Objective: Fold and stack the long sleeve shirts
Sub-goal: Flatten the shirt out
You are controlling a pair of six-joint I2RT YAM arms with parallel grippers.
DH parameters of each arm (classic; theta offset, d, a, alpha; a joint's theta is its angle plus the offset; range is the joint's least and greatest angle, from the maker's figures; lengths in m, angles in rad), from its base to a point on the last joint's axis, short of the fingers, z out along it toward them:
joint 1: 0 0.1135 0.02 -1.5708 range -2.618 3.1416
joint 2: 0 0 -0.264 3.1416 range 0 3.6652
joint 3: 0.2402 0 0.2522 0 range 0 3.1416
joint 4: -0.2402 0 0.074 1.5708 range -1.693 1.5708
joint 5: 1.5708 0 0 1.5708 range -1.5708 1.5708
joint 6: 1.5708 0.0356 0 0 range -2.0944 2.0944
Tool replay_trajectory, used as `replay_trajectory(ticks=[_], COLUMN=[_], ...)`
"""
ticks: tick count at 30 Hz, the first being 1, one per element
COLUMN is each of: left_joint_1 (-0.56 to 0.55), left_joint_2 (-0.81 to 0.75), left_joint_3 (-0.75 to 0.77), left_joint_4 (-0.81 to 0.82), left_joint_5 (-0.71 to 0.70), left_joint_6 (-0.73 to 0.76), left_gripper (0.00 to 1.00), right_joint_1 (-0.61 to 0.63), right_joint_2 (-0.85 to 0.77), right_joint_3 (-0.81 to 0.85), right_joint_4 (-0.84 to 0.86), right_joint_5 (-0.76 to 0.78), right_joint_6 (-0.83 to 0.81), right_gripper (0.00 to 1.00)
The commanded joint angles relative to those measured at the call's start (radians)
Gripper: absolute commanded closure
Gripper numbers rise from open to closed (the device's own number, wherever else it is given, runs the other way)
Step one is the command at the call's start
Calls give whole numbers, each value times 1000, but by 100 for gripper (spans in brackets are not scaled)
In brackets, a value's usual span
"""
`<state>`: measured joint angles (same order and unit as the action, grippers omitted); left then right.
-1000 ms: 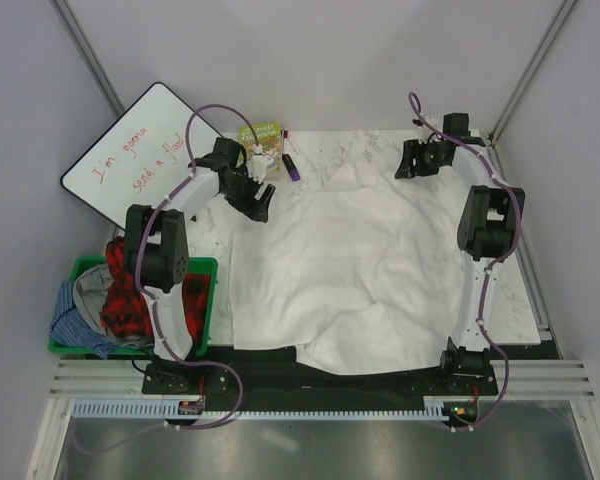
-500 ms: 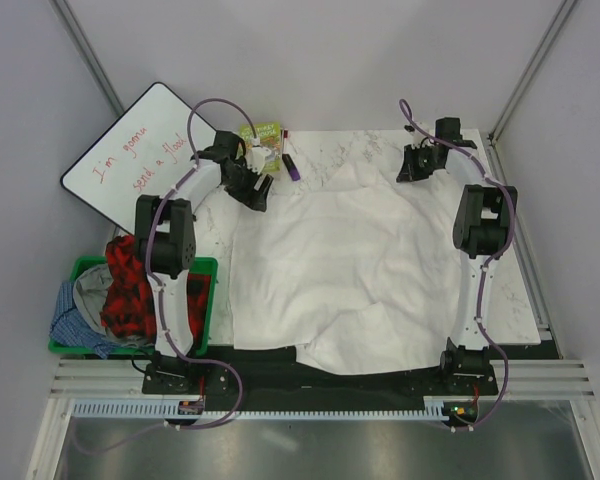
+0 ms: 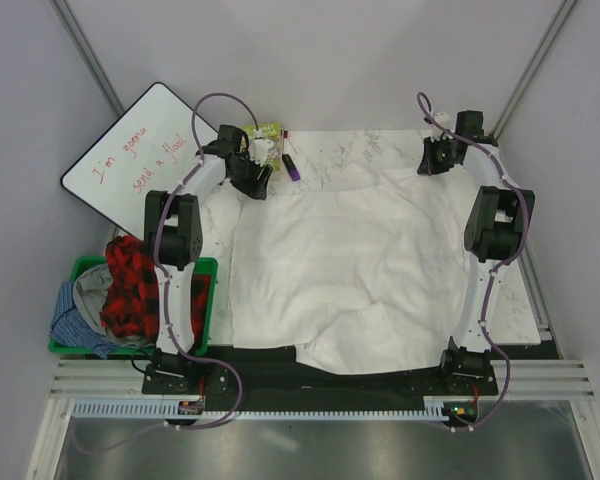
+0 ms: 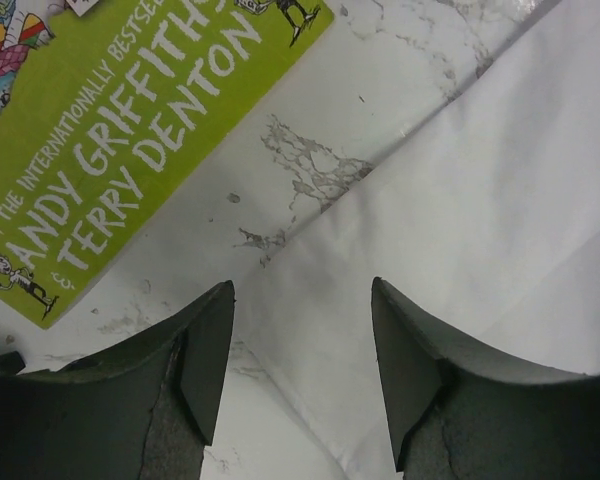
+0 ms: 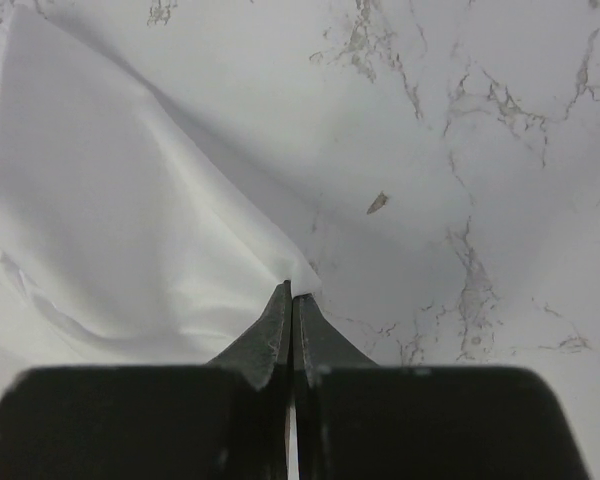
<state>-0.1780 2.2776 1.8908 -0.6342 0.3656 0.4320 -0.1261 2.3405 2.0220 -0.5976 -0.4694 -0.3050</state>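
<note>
A plain white long sleeve shirt (image 3: 340, 265) lies spread over the marble table (image 3: 515, 300), its near edge rumpled. My left gripper (image 3: 253, 176) is at the shirt's far left corner. In the left wrist view its jaws (image 4: 302, 300) stand open, astride a pointed edge of the white cloth (image 4: 500, 200) lying flat on the marble. My right gripper (image 3: 436, 160) is at the far right corner. In the right wrist view it (image 5: 292, 292) is shut on the tip of a raised cloth corner (image 5: 110, 200).
A green book (image 3: 263, 135) (image 4: 110, 130) and a purple marker (image 3: 291, 167) lie just beyond the left gripper. A whiteboard (image 3: 130, 150) leans at the far left. A green bin (image 3: 205, 268) left of the table holds red plaid and blue clothes.
The right gripper has closed on the shirt's far right corner and drawn it outward toward the far right. The left gripper moved to the far left corner and its jaws narrowed.
</note>
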Motion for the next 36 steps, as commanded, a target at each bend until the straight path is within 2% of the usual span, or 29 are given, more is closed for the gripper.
replay_trajectory(ticks=[1,4,7,8,10,11,15,22,29,33,36], left_joint_1=[5,6,5,6,6,6,8,11,14,14,14], left_joint_2=[28,31,30,30,25,19,2,-30,-47,-70,-102], left_joint_3=[37,30,18,16,13,13,19,25,-13,-48,-107], left_joint_4=[18,7,-1,-4,-2,-4,-1,19,53,51,51], left_joint_5=[-27,-42,-36,-36,-36,-39,-34,-45,-57,-47,-44], left_joint_6=[-3,16,30,31,28,25,13,8,2,22,51], left_gripper=[36,39,48,56,66,76,97,98,98,98,98], right_joint_1=[2,0,-6,-9,-18,-21,-40,-44,-40,-15,-18], right_joint_2=[-53,-55,-60,-63,-67,-70,-75,-55,-44,-38,-73], right_joint_3=[-6,-9,-19,-25,-23,-25,-2,58,32,20,-58], right_joint_4=[18,19,16,18,18,16,18,41,168,105,75], right_joint_5=[21,43,67,74,83,89,103,98,160,175,193], right_joint_6=[-23,-36,-51,-57,-65,-66,-69,-22,21,-34,-95], right_gripper=[100,100,100,100,100,100,100,100,100,100,100])
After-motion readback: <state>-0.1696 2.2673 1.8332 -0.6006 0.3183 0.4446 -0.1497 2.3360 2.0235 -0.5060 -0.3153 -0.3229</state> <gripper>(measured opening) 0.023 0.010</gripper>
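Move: The shirt's top left corner lies roughly between the left gripper's open fingers, about 1 cm ahead, 1 cm left and 2 cm below. From that gripper the book is some 13 cm straight ahead, and the purple marker about 8 cm ahead and 10 cm right. The right gripper already pinches the shirt's far edge; bare table to take it over lies about 4 cm right, 2 cm ahead and 4 cm below, the shirt's raised flap some 22 cm left and 1 cm back. Bring the left gripper down about 1.5 cm onto the shirt's top left corner, shut the fingers to pinch it, and hold nearly there with a slight drift left. Meanwhile keep the right gripper shut on the far edge and draw it right about 5 cm, away from the left hand, dipping 1 cm, then easing forward and up some 2 cm with a roughly 10-degree wrist turn. ##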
